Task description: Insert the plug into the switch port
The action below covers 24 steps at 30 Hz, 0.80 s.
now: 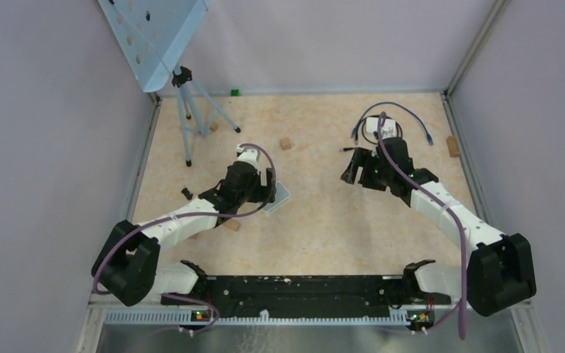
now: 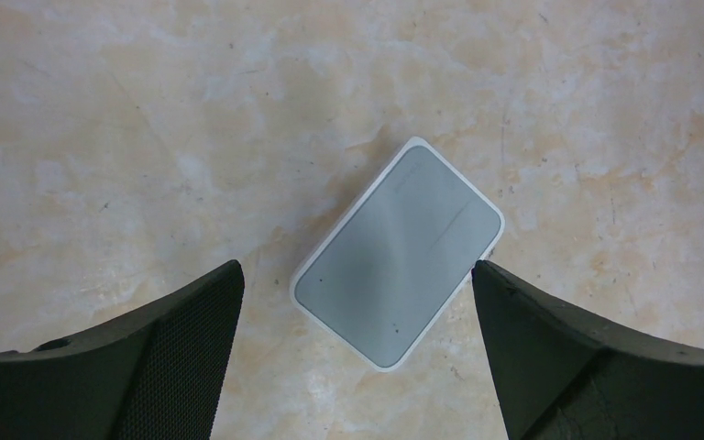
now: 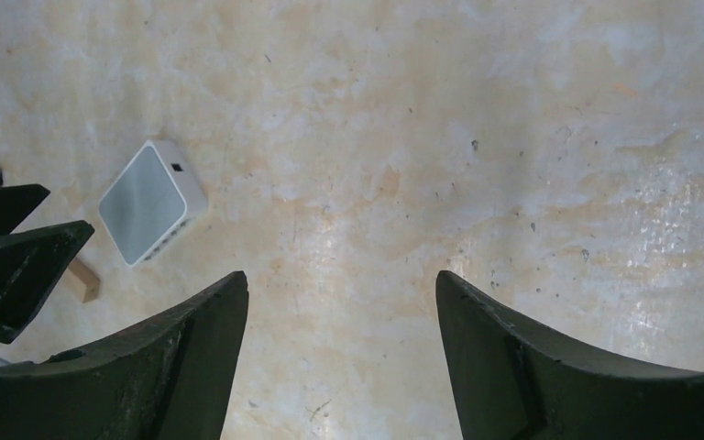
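The switch (image 2: pixel 399 252) is a small flat box with a grey top and white rim, lying on the table. My left gripper (image 2: pixel 356 275) hangs open over it, the box's near end between the fingertips and the right fingertip (image 2: pixel 500 284) close to its edge. From above, the switch (image 1: pixel 280 195) peeks out beside the left gripper (image 1: pixel 271 190). The right wrist view shows the switch (image 3: pixel 151 202) far to the left, a dark port on its side. My right gripper (image 3: pixel 339 280) is open over bare table. The blue cable (image 1: pixel 393 109) with its plug (image 1: pixel 354 134) lies behind the right gripper (image 1: pixel 351 163).
A tripod (image 1: pixel 185 110) carrying a blue perforated panel (image 1: pixel 151 37) stands at the back left. Small wooden blocks (image 1: pixel 285 143) lie scattered, one (image 3: pixel 81 280) near the switch and one (image 1: pixel 452 145) by the right wall. A white box (image 1: pixel 372 126) sits by the cable.
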Each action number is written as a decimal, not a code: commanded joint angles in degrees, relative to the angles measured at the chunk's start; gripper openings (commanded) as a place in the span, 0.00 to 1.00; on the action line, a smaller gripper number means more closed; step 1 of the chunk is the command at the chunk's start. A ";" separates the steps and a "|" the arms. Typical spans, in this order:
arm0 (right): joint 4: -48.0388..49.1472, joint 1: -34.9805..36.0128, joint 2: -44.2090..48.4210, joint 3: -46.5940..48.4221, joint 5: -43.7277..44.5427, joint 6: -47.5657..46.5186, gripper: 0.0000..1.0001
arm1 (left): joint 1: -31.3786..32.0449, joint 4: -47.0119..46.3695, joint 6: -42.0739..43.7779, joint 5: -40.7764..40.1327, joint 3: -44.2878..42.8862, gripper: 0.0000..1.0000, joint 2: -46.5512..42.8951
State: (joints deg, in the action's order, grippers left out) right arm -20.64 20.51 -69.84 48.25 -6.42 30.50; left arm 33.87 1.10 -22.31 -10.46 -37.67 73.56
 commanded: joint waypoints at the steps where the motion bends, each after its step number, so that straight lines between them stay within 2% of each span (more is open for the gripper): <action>1: 2.37 0.35 2.51 -2.16 -0.75 0.30 0.74 | -0.19 -6.82 -0.12 9.13 2.46 0.99 2.70; 3: 4.30 0.36 3.13 -3.80 -2.67 0.58 0.74 | -0.21 -5.77 -0.21 13.34 1.92 0.99 5.46; 7: 4.83 0.36 4.30 -6.10 -2.65 0.42 0.74 | -0.15 -4.72 -0.91 14.92 2.40 0.99 8.99; 13: 6.23 0.32 6.29 -9.26 -1.65 -0.35 0.74 | -0.10 -4.10 -3.01 17.57 6.61 0.99 3.62; 19: 5.80 0.26 5.14 -9.23 1.08 1.58 0.74 | -0.11 -1.58 -5.69 16.16 11.26 0.99 -4.76; 24: 6.38 0.25 4.03 -9.15 -0.62 2.37 0.74 | -0.18 0.59 -3.53 7.65 7.74 0.99 -7.93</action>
State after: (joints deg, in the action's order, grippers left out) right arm -16.75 20.51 -65.36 38.87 -6.76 31.77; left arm 33.78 -0.67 -26.46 3.53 -26.98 67.85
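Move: The switch lies almost under the open left hand, roughly level with it fore-and-aft, about 2 cm to its right and 7 cm below. The wooden cube stands some 14 cm ahead of the left hand and 5 cm to its right; a wooden block lies about 9 cm back and 10 cm to its left. From the right hand the switch is about 23 cm to the left, 2 cm back and 11 cm below. Nothing is held or visibly touched: the left hand heads for the near side of the switch, fingers wide open. It first dips about 3.5 cm while sliding right, then draws back level to some 6 cm in all and swings left again, tipping down and turning clockwise about 10 degrees. The empty right hand sinks and draws back, about 3 cm each. ##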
